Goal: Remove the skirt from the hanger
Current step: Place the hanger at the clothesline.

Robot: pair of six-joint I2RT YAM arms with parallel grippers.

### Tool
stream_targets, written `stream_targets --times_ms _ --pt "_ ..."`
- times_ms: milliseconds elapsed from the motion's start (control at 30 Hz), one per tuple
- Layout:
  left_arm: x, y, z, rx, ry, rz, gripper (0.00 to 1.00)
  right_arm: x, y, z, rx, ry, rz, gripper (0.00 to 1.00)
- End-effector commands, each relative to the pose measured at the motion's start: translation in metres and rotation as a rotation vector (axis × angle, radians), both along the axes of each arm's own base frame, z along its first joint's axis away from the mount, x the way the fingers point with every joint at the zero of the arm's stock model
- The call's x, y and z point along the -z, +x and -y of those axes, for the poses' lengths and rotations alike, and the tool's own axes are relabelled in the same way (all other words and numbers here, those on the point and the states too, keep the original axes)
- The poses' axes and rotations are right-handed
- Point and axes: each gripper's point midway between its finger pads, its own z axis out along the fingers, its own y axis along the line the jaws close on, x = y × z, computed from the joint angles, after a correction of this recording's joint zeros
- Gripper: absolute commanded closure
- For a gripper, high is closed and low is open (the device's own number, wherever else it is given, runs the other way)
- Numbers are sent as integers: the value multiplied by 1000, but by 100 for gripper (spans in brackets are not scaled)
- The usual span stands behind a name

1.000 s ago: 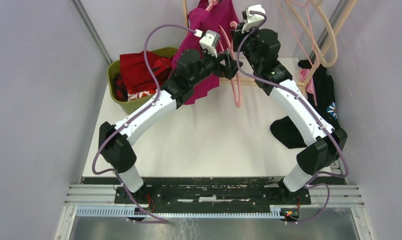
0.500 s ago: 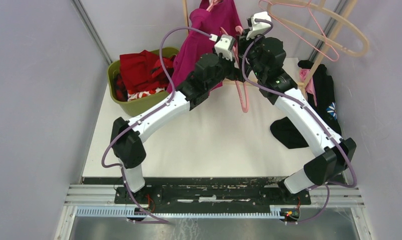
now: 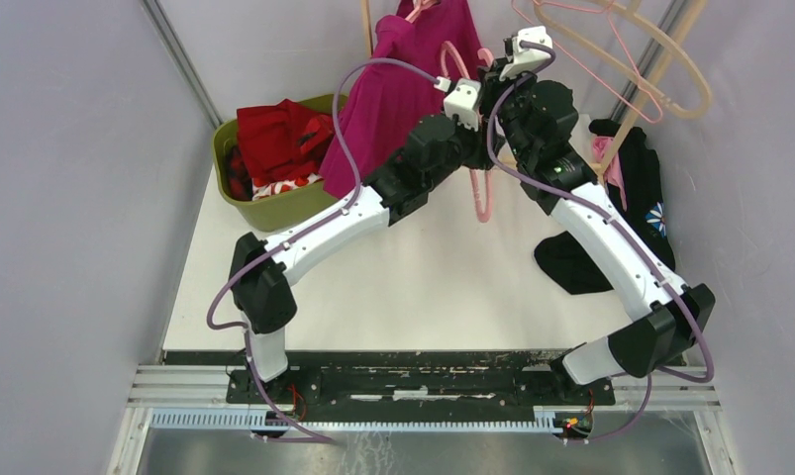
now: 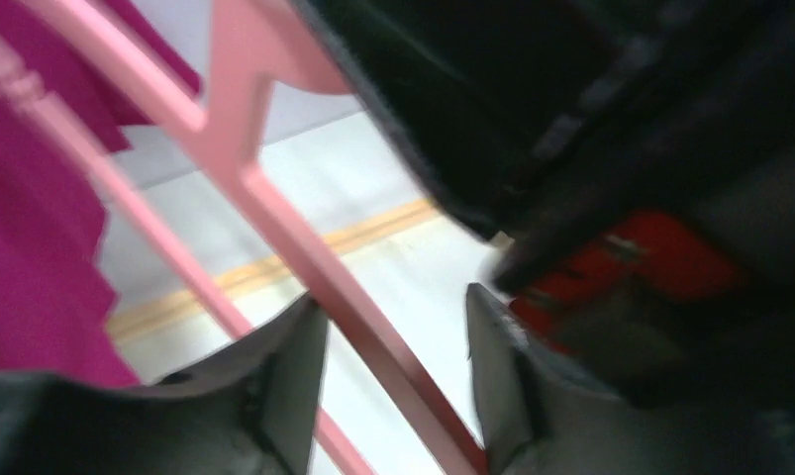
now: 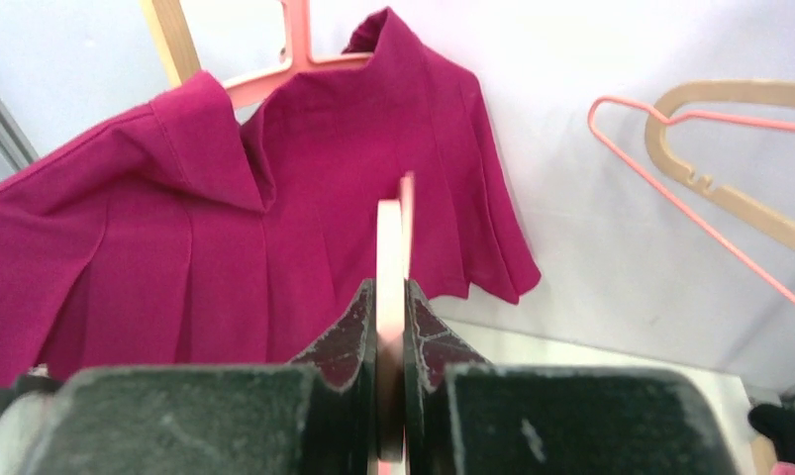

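The magenta skirt [image 3: 398,84] hangs at the back, its top draped over a pink hanger piece [image 5: 294,45]; it fills the left of the right wrist view as skirt [image 5: 215,247]. My right gripper [image 5: 391,297] is shut on a pink hanger [image 3: 482,188], seen edge-on between its pads. My left gripper [image 4: 393,366] is open, its fingers [image 4: 294,386] straddling a bar of the pink hanger [image 4: 363,317], with skirt cloth [image 4: 27,247] at its left. From above, the left gripper [image 3: 477,124] and right gripper [image 3: 500,111] meet beside the skirt.
A green basket [image 3: 225,139] of red clothes stands at the back left. Black garments [image 3: 571,262] lie and hang on the right. Empty beige and pink hangers [image 3: 660,69] hang on the rack at the back right. Grey walls close in on both sides.
Both arms have moved right with the pink hanger. My left jaws have narrowed around the hanger bar. The skirt has spread leftward, and the empty hangers have swung.
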Motion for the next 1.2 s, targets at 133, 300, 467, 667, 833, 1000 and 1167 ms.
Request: stream_targets --times_ms 133,300,467,667,833,1000,1167 --pt "38 33 -48 -192 263 13 87 -61 -49 2 -73 12 140 99" --pt "50 31 -60 -187 345 25 97 -69 -56 5 -77 18 159 99" --pt "54 31 -64 -143 364 46 97 -71 -59 7 -76 12 164 99" --pt "16 28 -73 -146 328 169 97 -60 -57 11 -49 -11 145 80" --pt "-22 32 -83 -182 314 248 97 -50 -54 16 -15 -41 123 55" --pt "-49 30 -90 -179 283 281 97 -43 -62 26 7 -74 118 46" --pt "-70 23 -89 -132 263 316 97 -34 -71 44 72 -91 116 39"
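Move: The pink hanger's near arm already runs between the left hand's open fingers, about 1 cm ahead and otherwise level with the hand. The right hand still holds the hanger near its neck, and that near arm lies some 6 cm back from and 8 cm below it. The magenta skirt hangs about 15 cm to the left of the left hand and 10 cm farther out. The bare hangers are some 22 cm to the right of the right hand and 10 cm ahead. The left fingers shut on the hanger's near arm and pinch it, then the left hand carries it some 7 cm left, towards the skirt, and a little forward, rolling about 20 degrees so its left side rises. The right hand at first keeps its grip on the neck and sinks slightly, then opens, lets go and backs off about 5 cm towards its base. ##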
